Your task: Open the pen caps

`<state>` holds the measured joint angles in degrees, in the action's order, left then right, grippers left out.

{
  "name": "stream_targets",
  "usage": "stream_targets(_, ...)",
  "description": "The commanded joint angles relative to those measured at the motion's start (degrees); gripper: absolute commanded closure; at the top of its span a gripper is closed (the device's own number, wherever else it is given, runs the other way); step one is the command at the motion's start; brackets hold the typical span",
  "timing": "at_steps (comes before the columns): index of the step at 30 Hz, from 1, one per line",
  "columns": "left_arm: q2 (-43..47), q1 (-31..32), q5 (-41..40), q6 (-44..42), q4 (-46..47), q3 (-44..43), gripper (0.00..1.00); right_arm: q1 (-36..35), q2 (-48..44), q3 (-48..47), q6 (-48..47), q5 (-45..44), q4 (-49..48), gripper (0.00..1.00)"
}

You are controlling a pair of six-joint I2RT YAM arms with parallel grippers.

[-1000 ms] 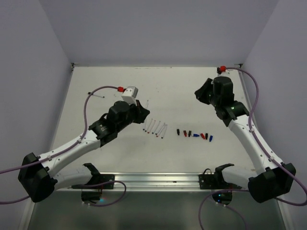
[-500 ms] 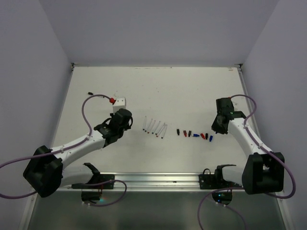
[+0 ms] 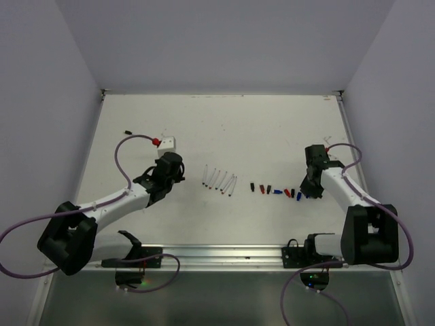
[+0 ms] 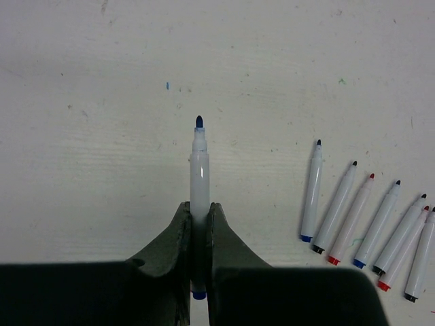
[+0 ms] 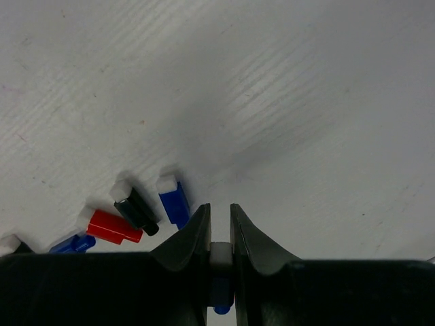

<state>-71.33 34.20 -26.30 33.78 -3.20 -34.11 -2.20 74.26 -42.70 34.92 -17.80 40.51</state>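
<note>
My left gripper (image 4: 199,207) is shut on a white pen (image 4: 199,166) whose bare blue tip points away from me. It sits left of the row of pens (image 3: 219,179). Several uncapped pens (image 4: 353,214) lie side by side to its right. My right gripper (image 5: 219,210) is shut on a blue pen cap (image 5: 221,255) with a white end, low over the table. It hovers at the right end of the row of loose pen caps (image 3: 275,191). Blue (image 5: 175,200), black (image 5: 137,208) and red (image 5: 112,227) caps lie just left of its fingers.
A purple cable (image 3: 122,159) loops over the left arm to a red connector (image 3: 157,142) on the white camera box. A small dark object (image 3: 128,130) lies at the far left. A metal rail (image 3: 217,252) runs along the near edge.
Both arms have lowered and drawn in. The left gripper moved left, away from the pen row, with its pen. The right gripper came forward from the far right corner to the caps.
</note>
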Motion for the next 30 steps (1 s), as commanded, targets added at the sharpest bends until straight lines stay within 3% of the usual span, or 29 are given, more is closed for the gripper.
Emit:
stream_targets(1,-0.56,-1.06,1.69,-0.99,4.52,-0.43,1.0,0.26,1.41,1.83,2.79,1.63,-2.54,1.0)
stream_targets(4,-0.48,-1.15,1.7,-1.52,4.26,-0.78,1.0,0.26,2.29,2.35,3.32,1.36,-2.8,1.0)
stream_targets(9,-1.09,-1.76,2.31,-1.96,4.7,-0.61,1.0,0.18,3.17,2.01,3.4,1.02,-3.33,0.86)
stream_targets(18,-3.99,-2.2,3.98,-2.05,5.57,-1.23,1.0,0.35,4.58,1.13,2.09,0.4,-4.21,0.73)
stream_targets(21,-4.61,-2.47,5.03,-2.49,6.27,-0.88,1.0,0.26,3.97,1.3,1.91,0.05,-4.74,0.63)
stream_targets(30,-6.36,-2.73,5.74,-3.19,7.51,-1.04,1.0,0.26,1.42,0.95,1.21,0.31,-5.18,0.6)
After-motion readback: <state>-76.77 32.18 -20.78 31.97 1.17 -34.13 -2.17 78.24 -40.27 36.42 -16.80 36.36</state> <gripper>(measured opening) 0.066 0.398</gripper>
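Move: Holding the last blue cap, the right hand has its free spot about 3 cm below and 1 cm back; the blue cap already there lies some 2 cm left of the hand, 3 cm down, the black cap 4 cm left and 1 cm ahead, the red cap 6 cm left and 1 cm ahead. The left hand holds the uncapped blue pen; the row's nearest blue-ended pen lies roughly 7 cm right, 2 cm ahead and 7 cm below, the black-ended one 9 cm right, 1 cm ahead. Lowering the held cap about 2.5 cm beside the blue cap, the right hand first dips down and about 1 cm back, then opens its fingers to roughly twice their gap, letting go of the cap and easing forward just over 1 cm in all. The left hand keeps its grip on the pen and sinks some 2 cm, drifting slightly right and forward towards the pen row. ##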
